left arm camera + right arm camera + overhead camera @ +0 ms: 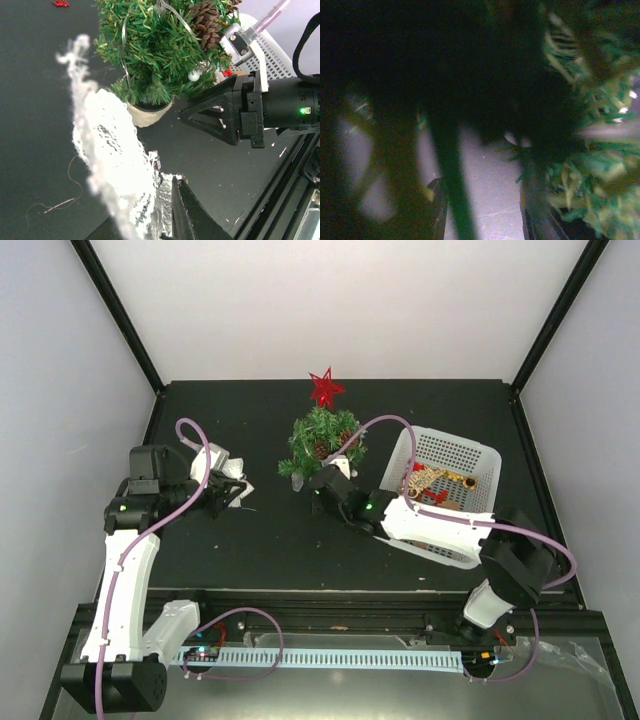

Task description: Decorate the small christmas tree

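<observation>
The small christmas tree [322, 443] stands mid-table in a cream pot [147, 113], carrying pine cones and a silver bead string. My left gripper [236, 491] is left of the tree, shut on a white lace garland [107, 160] with a crumpled silvery piece [163, 202] beside it. Both of its fingers [192, 217] show in part, on either side of the lace. My right gripper [325, 480] is at the tree's near side by the pot. In the right wrist view its jaws stand apart among blurred green needles [580, 192], with bare table between them.
A red star [326, 388] lies on the table behind the tree. A white basket [478, 465] with gold and red ornaments [436, 485] stands to the tree's right, under my right arm. A loose thread [60, 201] lies near the lace.
</observation>
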Motion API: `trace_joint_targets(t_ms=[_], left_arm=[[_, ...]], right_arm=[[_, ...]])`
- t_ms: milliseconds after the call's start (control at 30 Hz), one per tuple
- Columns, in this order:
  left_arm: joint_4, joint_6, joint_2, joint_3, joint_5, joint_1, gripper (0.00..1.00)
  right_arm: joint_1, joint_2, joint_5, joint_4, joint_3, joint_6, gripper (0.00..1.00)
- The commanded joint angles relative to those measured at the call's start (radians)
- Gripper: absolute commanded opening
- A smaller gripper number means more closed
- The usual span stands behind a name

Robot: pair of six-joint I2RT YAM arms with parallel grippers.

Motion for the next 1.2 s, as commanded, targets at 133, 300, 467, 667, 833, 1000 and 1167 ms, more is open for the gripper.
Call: trace_joint_targets(t_ms=[133, 300, 467, 667, 833, 1000, 1167], left_arm=[[0.020, -0.011, -0.022, -0.001, 0.000, 0.009, 0.16], [0.019, -0.011, -0.024, -0.001, -0.003, 0.010, 0.17], [0.019, -0.010, -0.024, -0.001, -0.003, 0.010, 0.17], [0.019, -0.010, -0.022, -0.001, -0.003, 0.009, 0.18], [0.019, -0.009, -0.018, 0.000, -0.003, 0.010, 0.18], [0.019, -0.007, -0.013, -0.001, -0.001, 0.010, 0.18], [0.014, -0.005, -0.011, 0.000, 0.004, 0.009, 0.18]], right_arm=[[-0.005, -0.074, 0.131, -0.031, -0.022, 0.002, 0.43], [-0.035, -0.093, 0.132, -0.025, -0.034, -0.019, 0.43], [-0.077, -0.112, 0.115, -0.018, -0.048, -0.043, 0.43], [-0.123, -0.119, 0.092, -0.007, -0.065, -0.069, 0.43], [-0.148, -0.136, 0.086, 0.001, -0.073, -0.088, 0.43], [-0.153, -0.151, 0.054, 0.003, -0.067, -0.108, 0.43], [-0.154, -0.186, 0.016, 0.007, -0.078, -0.112, 0.45]])
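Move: The christmas tree's middle is roughly 5 cm ahead of my right hand, 2 cm to its right and a few centimetres above; my half-open fingers sit low in front of it, the wrist buried in foliage. The farther-right pine cone is about 6 cm ahead, 5 cm right and 7 cm up; the basket's middle is some 27 cm right, 3 cm ahead and lower. From my left hand, the tree lies about 12 cm ahead, 17 cm right and 12 cm below. I sweep my right hand about 7 cm to the right and then also some 4 cm forward, round from the tree's front to its right side, rising a couple of centimetres. My fingers stay half open and my wrist yaws slightly clockwise while the hand keeps bearing on the branches. My left hand stays put, still pinching the white knitted ornament. ##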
